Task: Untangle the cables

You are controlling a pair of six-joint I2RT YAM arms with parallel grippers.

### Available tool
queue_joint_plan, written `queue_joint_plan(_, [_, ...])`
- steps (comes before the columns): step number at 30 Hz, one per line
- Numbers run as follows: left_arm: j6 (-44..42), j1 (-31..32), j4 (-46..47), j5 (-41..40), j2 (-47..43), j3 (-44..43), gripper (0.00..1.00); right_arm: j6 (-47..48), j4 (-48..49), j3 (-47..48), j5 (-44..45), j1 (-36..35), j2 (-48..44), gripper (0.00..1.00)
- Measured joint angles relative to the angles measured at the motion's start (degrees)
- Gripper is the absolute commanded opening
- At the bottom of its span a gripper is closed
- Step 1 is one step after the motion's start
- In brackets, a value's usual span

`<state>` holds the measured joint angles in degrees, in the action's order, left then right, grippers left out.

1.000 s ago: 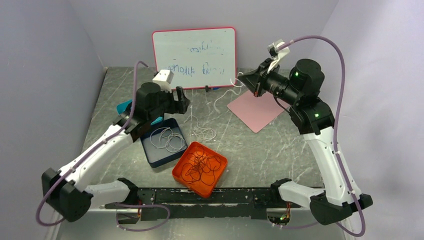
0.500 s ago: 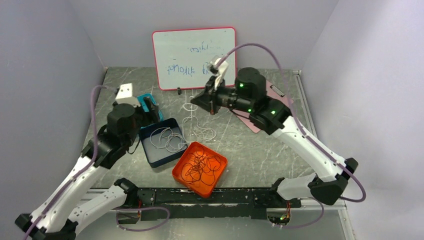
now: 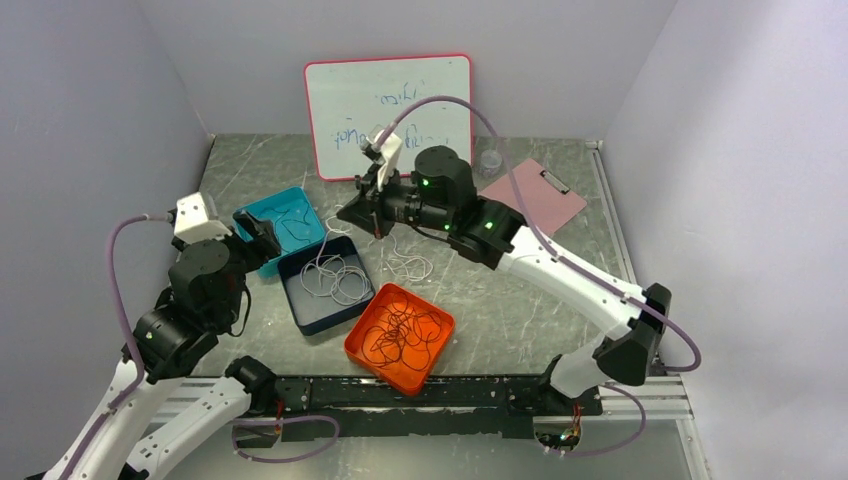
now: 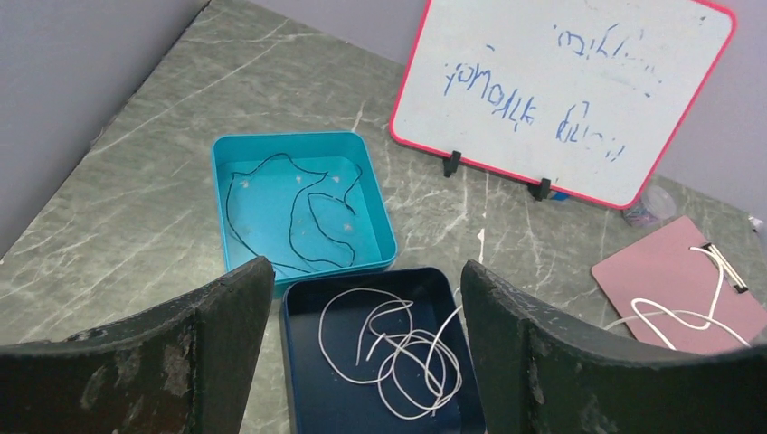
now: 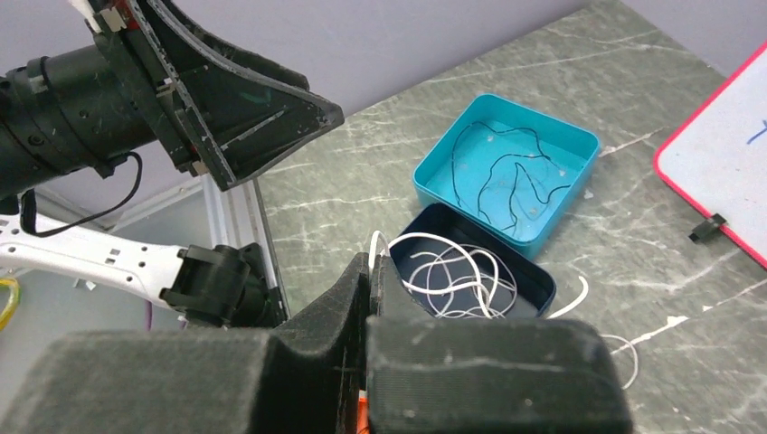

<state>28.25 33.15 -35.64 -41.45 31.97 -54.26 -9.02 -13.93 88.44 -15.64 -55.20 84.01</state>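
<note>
My right gripper (image 3: 350, 213) hangs over the table behind the dark blue tray (image 3: 300, 300), shut on a white cable (image 5: 378, 238). That cable leaves the jaw tips (image 5: 372, 260) and loops down into the tray among other white cables (image 3: 335, 280). A black cable (image 3: 288, 225) lies in the teal tray (image 3: 248, 215). A tangle of black cables (image 3: 400, 335) fills the orange tray (image 3: 360, 352). More white cable (image 3: 410, 268) lies loose on the table. My left gripper (image 3: 265, 233) is drawn back at the left, open and empty (image 4: 366, 271).
A whiteboard (image 3: 390, 115) stands at the back. A pink clipboard (image 3: 530, 195) lies at the back right; the left wrist view shows a white cable (image 4: 674, 315) crossing in front of it. A small clear cup (image 3: 490, 160) sits behind it. Grey walls close in both sides.
My right arm swung left from the clipboard to the trays, carrying the white cable. My left arm pulled back to the left, uncovering the teal tray.
</note>
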Motion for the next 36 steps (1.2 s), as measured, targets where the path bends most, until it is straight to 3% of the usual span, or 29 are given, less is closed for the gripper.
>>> queue_joint_plan(17, [0.7,0.0,-1.3,-0.3,0.2,1.3,0.80,-4.3,8.7,-2.3,-4.5,-2.7,16.8,0.00])
queue_joint_plan(36, [1.6,0.0,-1.4,2.1,2.4,2.8,0.79,-9.3,11.7,-8.4,-2.6,-3.8,29.4,0.00])
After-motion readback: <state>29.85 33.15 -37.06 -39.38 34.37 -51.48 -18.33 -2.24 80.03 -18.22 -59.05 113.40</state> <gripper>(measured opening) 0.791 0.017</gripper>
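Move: The right hand, already pinching the white cable, is bound for the navy box, whose middle lies about 12 cm to its left, 4 cm ahead and 34 cm below. On the table around the box, from this hand, the teal box is some 19 cm ahead and 21 cm left, the orange box 8 cm back and 4 cm right, and loose white loops 9 cm ahead and 6 cm right. From the left hand, the navy box is about 4 cm ahead, 8 cm right and 29 cm down. Still pinching the white cable, the right hand lowers it towards the navy box, dropping about 27 cm in all; it drifts some 8 cm left during the first part, then sinks nearly straight down as the fingers tip downward, a turn of roughly 30 degrees. The empty left hand sinks 3 to 4 cm, fingers staying open. ##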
